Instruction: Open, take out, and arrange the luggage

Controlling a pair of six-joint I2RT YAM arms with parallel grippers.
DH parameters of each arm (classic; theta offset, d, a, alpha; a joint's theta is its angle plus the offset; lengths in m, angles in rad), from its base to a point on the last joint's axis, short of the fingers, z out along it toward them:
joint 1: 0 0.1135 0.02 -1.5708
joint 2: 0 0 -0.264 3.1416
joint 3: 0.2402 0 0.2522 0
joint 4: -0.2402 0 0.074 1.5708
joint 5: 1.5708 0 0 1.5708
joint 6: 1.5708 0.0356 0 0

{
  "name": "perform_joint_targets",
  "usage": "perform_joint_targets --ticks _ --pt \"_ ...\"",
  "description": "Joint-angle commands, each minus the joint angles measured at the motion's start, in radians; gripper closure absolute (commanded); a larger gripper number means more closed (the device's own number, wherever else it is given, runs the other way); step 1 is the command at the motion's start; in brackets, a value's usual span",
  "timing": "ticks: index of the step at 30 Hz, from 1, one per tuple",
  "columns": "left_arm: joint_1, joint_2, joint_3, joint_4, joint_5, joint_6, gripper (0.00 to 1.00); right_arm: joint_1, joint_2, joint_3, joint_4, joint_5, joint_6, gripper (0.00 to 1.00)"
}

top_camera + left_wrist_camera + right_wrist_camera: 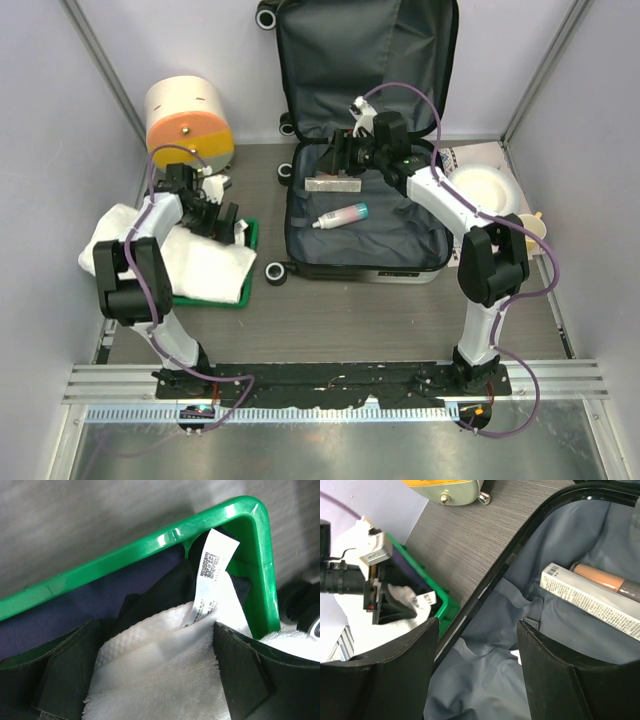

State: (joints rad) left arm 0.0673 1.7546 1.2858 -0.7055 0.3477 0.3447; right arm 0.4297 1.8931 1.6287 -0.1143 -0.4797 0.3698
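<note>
The luggage (400,238) lies open at the back centre, its lid propped against the wall and its grey lining (485,680) showing. In it lie a silver box (333,183) (590,600) and a teal-capped tube (340,216). My right gripper (340,152) (477,650) hangs open over the case's back left corner, just inside its black rim (510,555), with nothing between its fingers. My left gripper (232,222) (155,670) is open at the corner of the green tray (252,235) (150,545). A white towel (200,262) (160,650) with a label (212,575) lies between its fingers.
A cream-and-orange cylinder (187,117) stands at the back left beside the tray. A white plate (485,188) and a cup (530,228) sit right of the case. Dark cloth (165,590) lies under the towel. Walls close in on three sides.
</note>
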Motion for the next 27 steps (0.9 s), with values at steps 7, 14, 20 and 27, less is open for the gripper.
perform_joint_targets --ticks 7,14,20,27 --pt "0.081 -0.167 -0.126 -0.288 -0.076 0.042 0.08 -0.019 -0.049 -0.012 -0.005 0.001 -0.043 0.31" --pt "0.117 -0.283 0.022 -0.234 -0.018 -0.042 0.0 -0.02 -0.052 -0.024 -0.001 -0.007 -0.045 0.31" --pt "0.12 -0.311 0.142 0.105 -0.091 -0.456 0.0 -0.034 -0.051 -0.016 0.001 -0.005 -0.054 0.31" --pt "0.153 -0.1 0.219 0.241 0.061 -0.778 0.13 -0.057 -0.055 -0.021 -0.004 -0.002 -0.054 0.31"
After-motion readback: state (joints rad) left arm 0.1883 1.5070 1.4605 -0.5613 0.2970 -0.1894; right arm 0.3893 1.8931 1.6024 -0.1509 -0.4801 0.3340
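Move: Down in the far right corner of the green tray, the left hand has its open fingers on the white towel's edge; the tray's middle is about 8 cm back and 12 to its left, 2 lower. The white tag stands some 3 cm right and 1 ahead, the suitcase wheel 12 right and 11 back, the drawer box 20 ahead and 9 left. From the right hand, the tray's middle lies about 38 cm left, 19 back and 18 below. Dragging the tray and its clothes with open fingers, the left hand goes back about 8 cm and 3 cm left at an even height, then comes free and rises fast, some 17 cm, also going forward about 12 cm towards the drawer box, fingers swinging up and turning counter-clockwise. The right hand, over the open suitcase, eases 2 cm down and 2 to its right. ##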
